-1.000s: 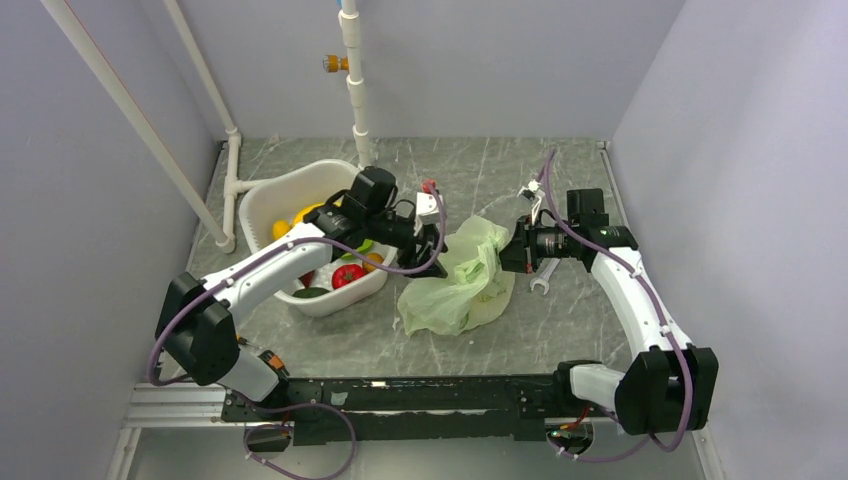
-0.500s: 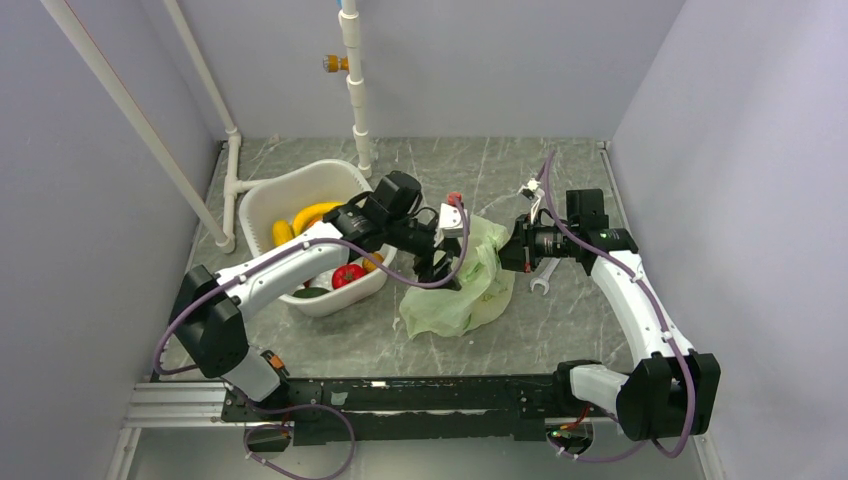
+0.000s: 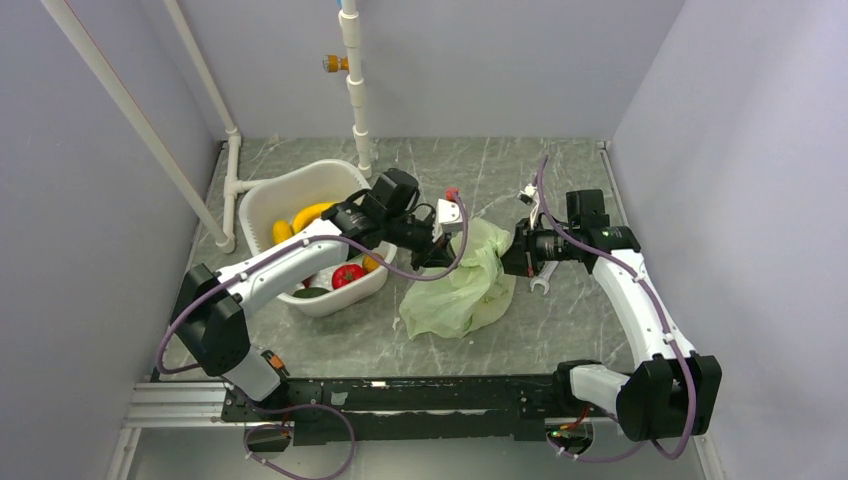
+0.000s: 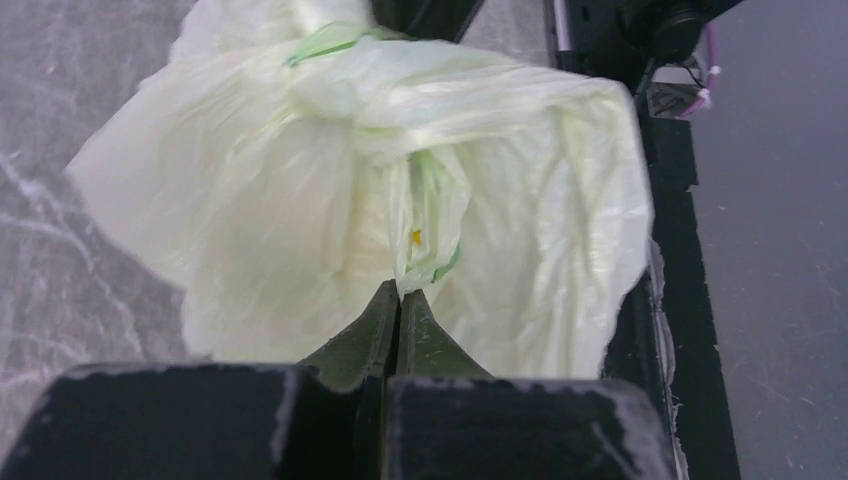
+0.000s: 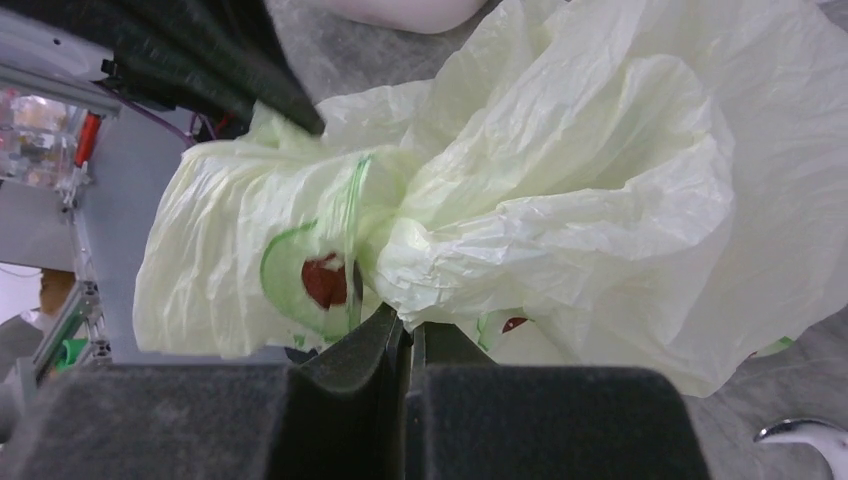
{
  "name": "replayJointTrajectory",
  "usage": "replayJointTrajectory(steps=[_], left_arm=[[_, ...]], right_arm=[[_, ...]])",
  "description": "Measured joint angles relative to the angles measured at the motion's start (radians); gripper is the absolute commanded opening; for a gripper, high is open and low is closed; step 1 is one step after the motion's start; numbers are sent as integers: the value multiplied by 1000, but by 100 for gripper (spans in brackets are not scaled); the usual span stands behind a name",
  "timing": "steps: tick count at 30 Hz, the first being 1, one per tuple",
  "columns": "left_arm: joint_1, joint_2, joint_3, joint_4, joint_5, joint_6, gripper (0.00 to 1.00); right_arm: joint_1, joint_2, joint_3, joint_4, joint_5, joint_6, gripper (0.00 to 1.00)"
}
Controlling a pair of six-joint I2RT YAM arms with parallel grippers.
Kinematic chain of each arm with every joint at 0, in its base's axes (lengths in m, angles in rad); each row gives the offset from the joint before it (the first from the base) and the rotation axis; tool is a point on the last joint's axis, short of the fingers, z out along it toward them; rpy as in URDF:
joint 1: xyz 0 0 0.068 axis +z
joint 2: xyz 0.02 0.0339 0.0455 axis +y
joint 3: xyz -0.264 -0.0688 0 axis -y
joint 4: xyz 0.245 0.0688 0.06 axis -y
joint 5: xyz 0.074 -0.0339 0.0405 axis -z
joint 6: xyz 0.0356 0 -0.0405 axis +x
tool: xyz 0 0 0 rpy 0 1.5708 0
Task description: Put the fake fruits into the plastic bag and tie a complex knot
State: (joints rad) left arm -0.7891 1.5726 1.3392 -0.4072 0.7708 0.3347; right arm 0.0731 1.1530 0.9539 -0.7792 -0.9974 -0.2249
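Observation:
The pale-green plastic bag (image 3: 465, 290) is held up over the table between my two arms. My left gripper (image 3: 437, 258) is shut on a fold of its left side, and the fingers meet on the film (image 4: 400, 292). My right gripper (image 3: 510, 255) is shut on the bag's right edge (image 5: 408, 322). The bag hangs crumpled between the two grips. Green and red marks (image 5: 318, 280) show on its film. The fake fruits lie in the white basin (image 3: 262, 197): yellow bananas (image 3: 303, 214), a red tomato-like one (image 3: 347, 275) and a dark avocado (image 3: 310, 292). No knot is in view.
A metal wrench (image 3: 541, 279) lies on the table just right of the bag, under my right wrist. White pipes (image 3: 357, 90) stand at the back and along the left wall. The basin sits under my left forearm.
My left gripper was open beside the bag, then shut on the bag's left side. The right gripper stayed shut on the bag.

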Motion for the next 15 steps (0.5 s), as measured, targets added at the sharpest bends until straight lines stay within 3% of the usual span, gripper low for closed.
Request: replayJointTrajectory(steps=[15], left_arm=[[103, 2, -57, 14, -72, -24, 0]], right_arm=[[-143, 13, 94, -299, 69, -359, 0]])
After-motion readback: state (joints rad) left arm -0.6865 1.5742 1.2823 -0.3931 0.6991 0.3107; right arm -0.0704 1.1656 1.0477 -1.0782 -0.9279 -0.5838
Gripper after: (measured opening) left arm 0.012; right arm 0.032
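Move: Both hands already grip strands of the plastic bag, with its gathered knot between them. From the left hand the knot lies about 7 cm to the right, level ahead and some 2 cm lower; from the right hand it is about 4 cm to the left and 1 cm farther out, just below. The bag's filled body hangs about 6 cm back from the left hand and 12 cm below it. From the right hand, the wrench lies roughly 9 cm right, 1 cm back and 15 cm down. Keeping their pinch on the two strands, both hands draw apart to pull at the knot. The left hand goes about 4 cm forward and 3 cm left while sinking 2.5 cm, swinging some 10 degrees counter-clockwise; the right hand pulls about 5 cm to the right, its fingers tipping a little farther down. ##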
